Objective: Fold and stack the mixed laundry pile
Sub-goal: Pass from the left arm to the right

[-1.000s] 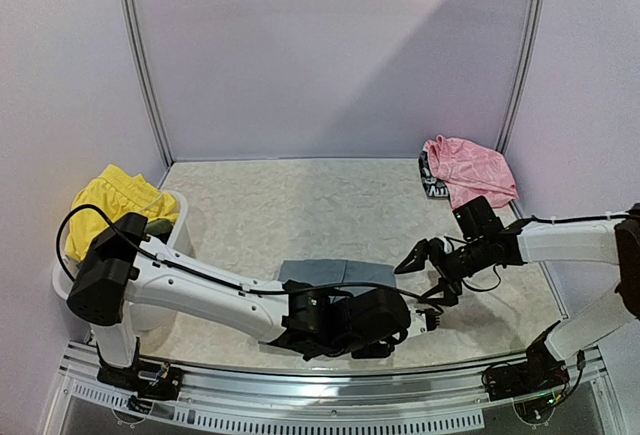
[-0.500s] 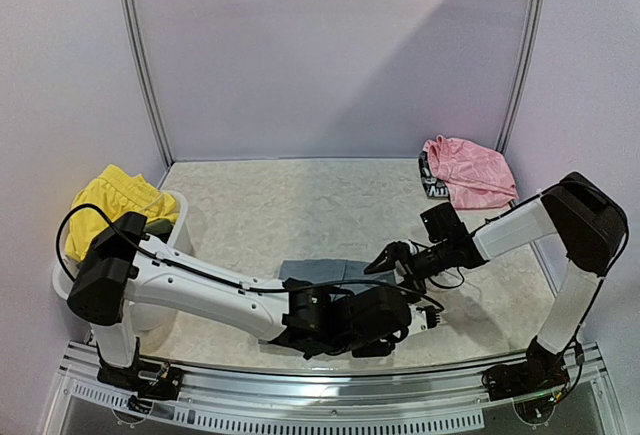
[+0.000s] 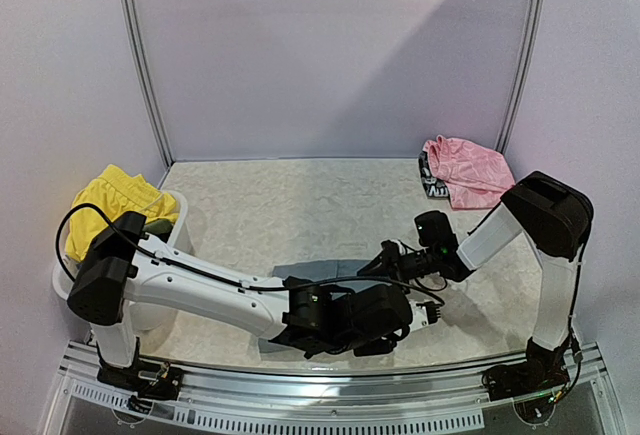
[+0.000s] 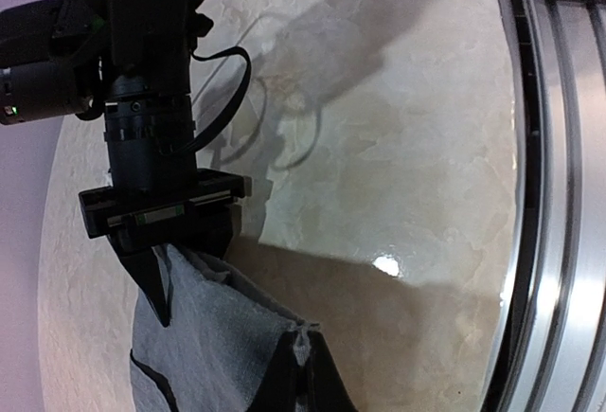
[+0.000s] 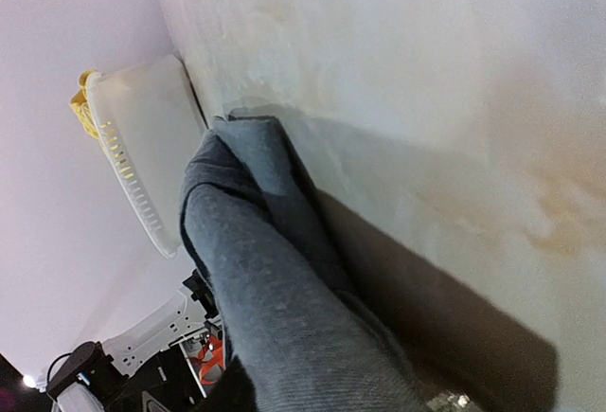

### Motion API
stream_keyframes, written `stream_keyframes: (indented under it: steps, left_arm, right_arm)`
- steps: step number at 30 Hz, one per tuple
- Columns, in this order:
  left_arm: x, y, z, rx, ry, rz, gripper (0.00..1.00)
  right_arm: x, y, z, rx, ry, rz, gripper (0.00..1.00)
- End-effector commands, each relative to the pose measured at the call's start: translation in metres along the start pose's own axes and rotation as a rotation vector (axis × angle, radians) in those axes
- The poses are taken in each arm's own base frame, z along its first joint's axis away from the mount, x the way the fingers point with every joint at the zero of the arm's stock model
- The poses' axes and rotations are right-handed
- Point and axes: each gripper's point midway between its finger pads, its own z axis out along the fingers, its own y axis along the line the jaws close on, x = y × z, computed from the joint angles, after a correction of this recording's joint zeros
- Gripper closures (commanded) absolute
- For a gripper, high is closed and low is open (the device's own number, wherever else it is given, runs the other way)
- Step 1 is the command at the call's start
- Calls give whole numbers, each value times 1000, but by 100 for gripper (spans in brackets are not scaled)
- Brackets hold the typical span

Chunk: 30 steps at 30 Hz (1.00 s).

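A grey shirt (image 3: 316, 270) lies folded at the table's near middle, mostly hidden under my left arm. My left gripper (image 3: 412, 315) is shut on a near corner of the grey shirt (image 4: 208, 346), and a pinch of cloth shows between its fingertips (image 4: 303, 360). My right gripper (image 3: 376, 263) is at the shirt's right edge, with its jaws closing on a thick fold of the grey shirt (image 5: 265, 279). Yellow shorts (image 3: 115, 195) hang over the tub at the left. A pink piece (image 3: 475, 170) lies at the back right.
The white plastic tub (image 3: 184, 210) stands at the left table edge, also visible as the tub (image 5: 142, 147) in the right wrist view. A dark patterned item (image 3: 430, 180) lies beside the pink piece. A metal rail (image 4: 554, 194) runs along the near edge.
My right gripper has swung left from open air to the shirt's right edge and its jaws are closing on the cloth. The left arm has stayed put.
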Motion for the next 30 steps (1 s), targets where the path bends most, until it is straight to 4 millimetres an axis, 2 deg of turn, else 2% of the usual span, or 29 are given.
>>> stream_keyframes:
  steps: [1, 4, 6, 10, 12, 13, 21, 26, 30]
  left_arm:
    - [-14, 16, -11, -21, -31, -54, 100]
    - [-13, 14, -12, -15, -26, -58, 98]
    - [-12, 13, -12, -7, -20, -65, 87]
    - [-9, 10, -17, -9, -13, -76, 45]
    - [-8, 11, -23, -19, -19, -79, 6]
    - [-7, 12, -26, -19, -20, -82, 1]
    - [4, 39, -59, -96, 4, -183, 0]
    - [27, 66, -86, -202, 59, -286, 1]
    - [50, 95, -114, -332, 88, -386, 1]
  right_arm:
    - [-4, 11, 5, -43, -2, -33, 77]
    - [-6, 12, 6, -40, -1, -37, 92]
    - [-7, 12, 6, -35, 0, -37, 99]
    - [-8, 13, 7, -5, 5, -36, 100]
    - [-9, 13, 7, 29, 7, -45, 100]
    - [-10, 13, 6, 48, 7, -55, 100]
    - [-17, 6, -9, 241, 16, -152, 100]
    - [-29, 6, -27, 320, 9, -181, 100]
    - [-43, 19, -39, 374, -9, -238, 100]
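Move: The right hand's half-closed fingers straddle the far right corner of the grey garment, whose middle lies about 9 cm left, 8 cm back and 3 cm below. The left hand still pinches its near right corner, with that middle some 13 cm left, 5 cm ahead and 8 cm down. From the right hand the pink garment is roughly 25 cm ahead, 24 cm right and 2 cm lower. The right fingers finish closing and pinch the grey garment's far right corner; only then do the left fingers let go of the near one and spread wide. The left hand lifts clear, about 8 cm up and 7 cm left over the garment, turning counter-clockwise, while the right keeps its pinch, drawing some 4 cm forward, easing right late, fingers tipping down. ##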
